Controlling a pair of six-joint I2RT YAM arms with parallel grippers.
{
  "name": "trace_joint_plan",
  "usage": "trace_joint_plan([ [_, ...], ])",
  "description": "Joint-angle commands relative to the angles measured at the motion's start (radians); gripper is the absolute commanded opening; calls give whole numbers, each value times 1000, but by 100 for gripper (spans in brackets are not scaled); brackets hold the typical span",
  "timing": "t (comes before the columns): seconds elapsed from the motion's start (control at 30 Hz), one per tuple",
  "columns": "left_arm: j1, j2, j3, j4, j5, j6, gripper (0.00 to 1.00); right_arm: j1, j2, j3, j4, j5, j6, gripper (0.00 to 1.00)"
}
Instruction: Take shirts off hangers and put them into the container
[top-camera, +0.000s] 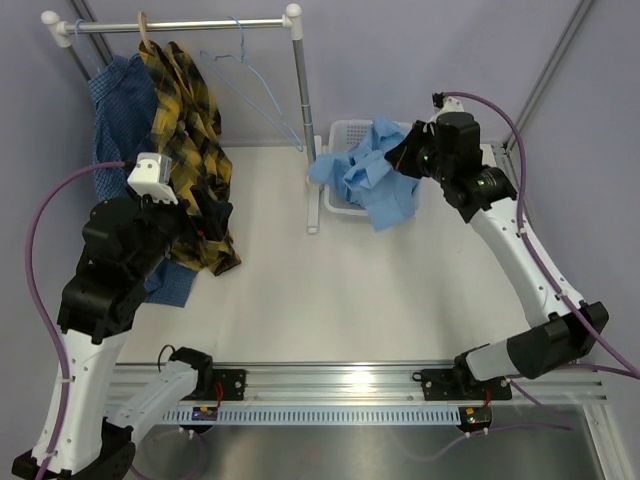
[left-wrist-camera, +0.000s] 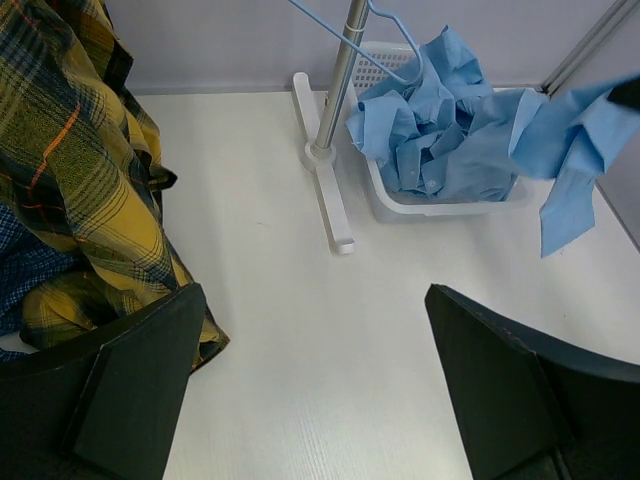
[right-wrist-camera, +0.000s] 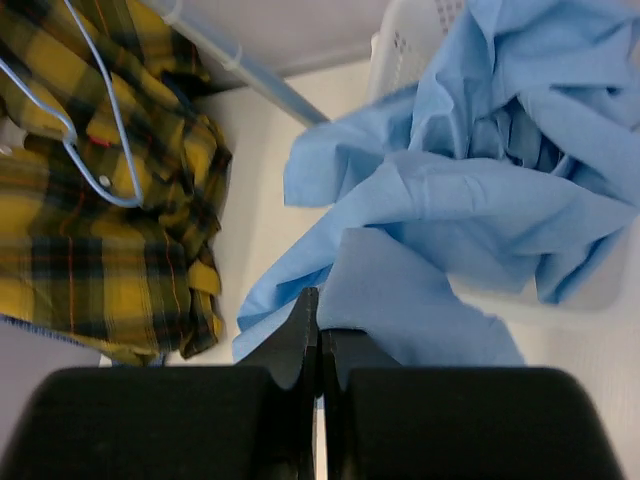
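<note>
The light blue shirt lies bunched in the white container and spills over its rim. My right gripper is shut on a fold of this shirt and holds it above the container's right side; the lifted part hangs down in the left wrist view. On the rack's left, the yellow-and-black plaid shirt hangs from a tan hanger, with the dark blue shirt behind it. My left gripper is open over bare table, its left finger next to the plaid shirt's hem.
An empty light-blue wire hanger hangs on the rack rail. The rack's silver post and its foot stand just left of the container. A metal frame runs along the table's right edge.
</note>
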Motion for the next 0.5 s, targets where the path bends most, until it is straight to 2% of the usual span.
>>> trace_joint_plan([
  [0.0,5,-3,-2,16,-10,18,99,4,124,124,-80,124,-38,0],
  [0.3,5,-30,-36,18,-10,2,99,-7,453,292,155,286,17,0],
  [0.47,5,-44,-52,11,-47,9,99,-9,709,416,102,354,36,0],
])
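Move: The right hand already grips the blue shirt. The container's middle is about 18 cm ahead of it, neither left nor right, and some 28 cm below. Most of the shirt lies heaped there, roughly 15 cm ahead of the hand, 3 cm to its left and 24 cm below. The rack's foot stands about 14 cm ahead, 17 cm left and 32 cm below. From the left hand the container is roughly 34 cm ahead, 40 cm to the right and 33 cm below. Swing the right gripper quickly forward over the container, about 15 cm, lifting a touch at first and then sinking steeply, to end some 14 cm lower. Keep the fingers shut on the blue shirt, and as you carry the gripped part in turn the wrist about 15 degrees clockwise and tip the fingers further down. ##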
